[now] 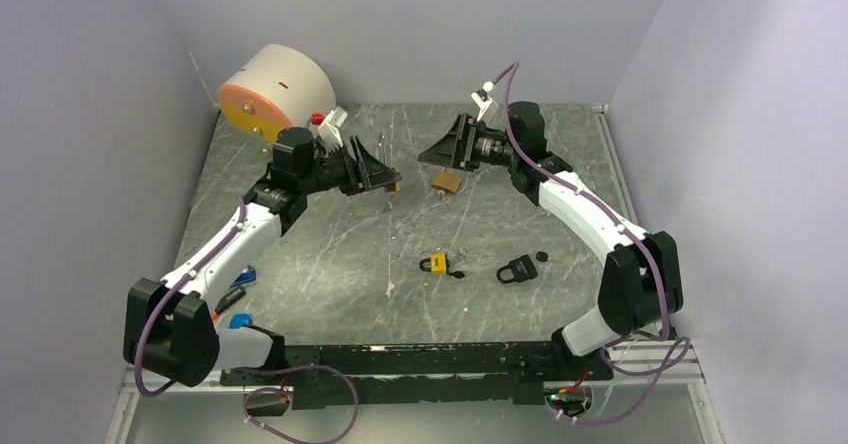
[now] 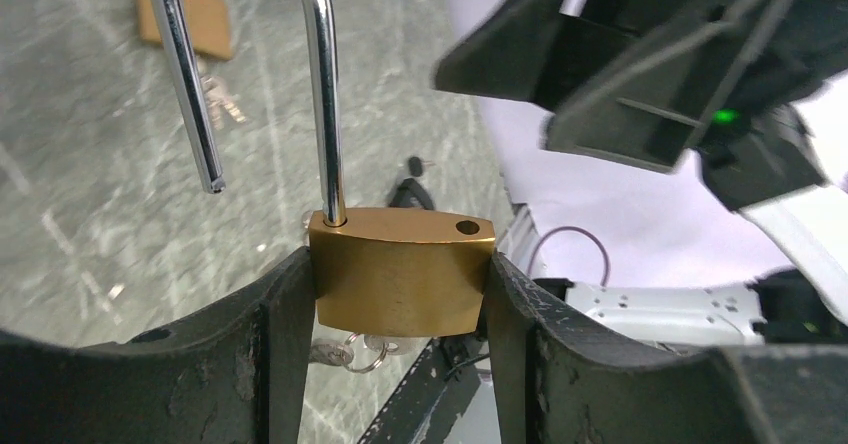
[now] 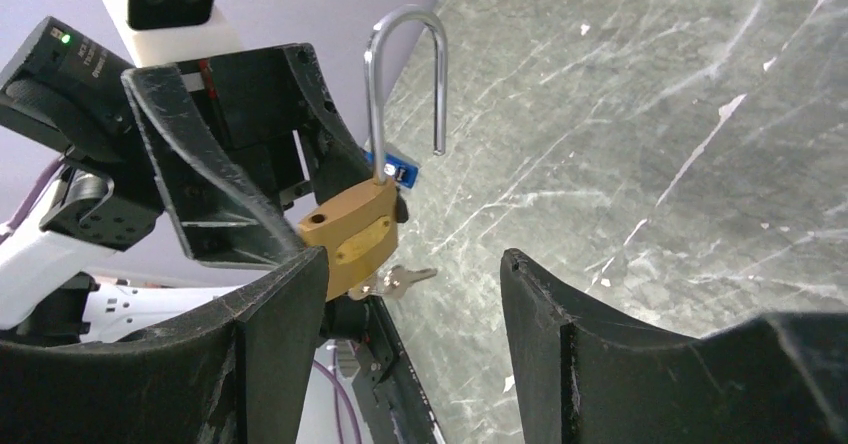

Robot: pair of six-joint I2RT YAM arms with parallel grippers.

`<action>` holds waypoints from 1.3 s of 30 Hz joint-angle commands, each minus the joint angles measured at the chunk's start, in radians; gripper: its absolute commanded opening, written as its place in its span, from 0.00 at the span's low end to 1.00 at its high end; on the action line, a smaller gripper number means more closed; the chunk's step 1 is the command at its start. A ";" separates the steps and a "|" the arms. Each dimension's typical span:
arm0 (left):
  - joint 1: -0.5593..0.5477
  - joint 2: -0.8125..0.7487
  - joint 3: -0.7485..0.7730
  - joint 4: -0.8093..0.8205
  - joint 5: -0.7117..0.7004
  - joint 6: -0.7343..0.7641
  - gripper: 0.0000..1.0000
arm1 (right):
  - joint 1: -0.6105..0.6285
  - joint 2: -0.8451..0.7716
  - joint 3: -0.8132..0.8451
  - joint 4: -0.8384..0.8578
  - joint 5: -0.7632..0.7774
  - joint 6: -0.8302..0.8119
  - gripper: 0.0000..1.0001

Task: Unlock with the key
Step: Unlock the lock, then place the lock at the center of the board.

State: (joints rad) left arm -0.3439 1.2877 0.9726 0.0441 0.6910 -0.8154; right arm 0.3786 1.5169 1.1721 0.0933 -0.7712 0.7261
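Observation:
My left gripper (image 2: 400,299) is shut on the body of a brass padlock (image 2: 400,269), held upright above the table. Its steel shackle (image 2: 322,84) is sprung open, with one leg free of the body. A key (image 2: 355,349) on a small ring hangs from the underside of the lock. In the right wrist view the same padlock (image 3: 352,236) and key (image 3: 400,279) sit just beyond my right gripper (image 3: 415,264), which is open with nothing between its fingers. From above, the left gripper (image 1: 385,176) and right gripper (image 1: 437,151) face each other a short gap apart.
A second brass padlock (image 1: 447,181) lies under the right gripper. A yellow padlock (image 1: 437,263) and a black padlock (image 1: 517,270) lie mid-table. A round cream and orange object (image 1: 272,92) stands at the back left. Small tools (image 1: 235,289) lie by the left arm's base.

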 commanded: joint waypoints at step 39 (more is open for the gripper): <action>0.247 0.126 -0.179 -0.459 -0.721 -0.080 0.15 | 0.004 0.056 0.048 -0.244 0.077 -0.080 0.61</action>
State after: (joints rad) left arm -0.1432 1.3552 0.7464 -0.5488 -0.1139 -0.9794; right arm 0.3813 1.5715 1.1774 -0.1596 -0.6804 0.6716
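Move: My left hand holds the brass padlock, shackle already open and keys in it. The bare table spot it is bound for lies roughly 20 cm left, 3 cm back and 25 cm below. The yellow padlock lies about 10 cm right and 4 cm back, and the other open padlock some 13 cm right and 20 cm ahead, both around 27 cm down. From my empty right hand, that spot is about 29 cm left, 7 cm back and 25 cm down. Keeping my grip on the padlock body, I swing my left hand down about 23 cm and left some 20 cm, away from the right gripper towards the bare table, turning the fingers from pointing right to pointing steeply down. It drifts back on the way, then edges forward again as it sinks. My right hand, still open and empty, sinks 6 to 7 cm, tipping slightly downward. ##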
